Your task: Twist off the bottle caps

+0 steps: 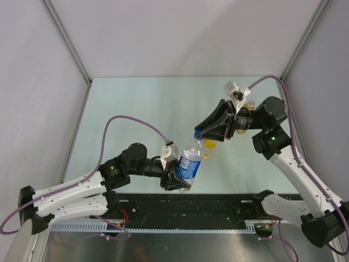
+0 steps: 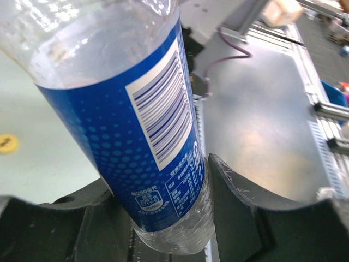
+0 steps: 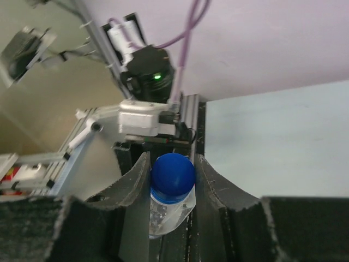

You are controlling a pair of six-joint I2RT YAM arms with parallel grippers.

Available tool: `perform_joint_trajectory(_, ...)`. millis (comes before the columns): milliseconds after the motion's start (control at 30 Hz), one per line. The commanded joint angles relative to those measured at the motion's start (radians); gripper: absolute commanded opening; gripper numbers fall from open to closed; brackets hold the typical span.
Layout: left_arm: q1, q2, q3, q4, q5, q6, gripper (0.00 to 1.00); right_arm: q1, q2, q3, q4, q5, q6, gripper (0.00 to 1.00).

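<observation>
My left gripper [image 1: 175, 179] is shut on the lower body of the clear bottle [image 1: 190, 162] with a blue label and holds it tilted above the table. In the left wrist view the bottle [image 2: 136, 109] fills the frame, with the left gripper [image 2: 169, 218] pressed on both its sides. My right gripper [image 1: 200, 134] is shut on the bottle's blue cap [image 3: 173, 173]. In the right wrist view the right gripper [image 3: 173, 176] clamps the cap from both sides, and the clear neck [image 3: 166, 213] shows below it.
A small yellow thing [image 1: 211, 144] lies on the table under the right gripper, partly hidden. A round yellow piece [image 2: 6, 143] shows in the left wrist view. Something orange [image 1: 251, 103] peeks from behind the right wrist. A black rail [image 1: 218, 204] runs along the near edge.
</observation>
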Motion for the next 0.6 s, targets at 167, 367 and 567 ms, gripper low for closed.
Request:
perform_joint_trajectory(167,-0.008,-0.072,0.031,0.376,0.480,-0.038,0.26,0.046,-0.017,0.009,0.065,-0.195,-0.115,0.00)
perform_joint_trajectory(367,-0.001,-0.084,0.002,0.382,0.406,-0.041,0.28,0.051,-0.028,0.009,0.082,-0.146,-0.091,0.09)
perform_joint_trajectory(567,0.036,-0.040,-0.028,0.363,0.331,-0.066,0.30,0.034,-0.043,0.008,0.123,-0.127,-0.028,0.43)
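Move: The blue cap is already between the right fingers; from the left hand, gripping the bottle low down, it lies about 9 cm ahead, 4 cm right and 14 cm higher. From the right hand, the yellow bottle stands roughly 20 cm ahead, 7 cm right and 30 cm lower; the loose yellow cap lies about 15 cm ahead, 6 cm right and 38 cm lower, and the orange bottle stands some 28 cm ahead, 20 cm right and 30 cm lower. Both hands draw back about 5 cm, rising slightly; left keeps gripping the bottle, right keeps pinching its blue cap. ##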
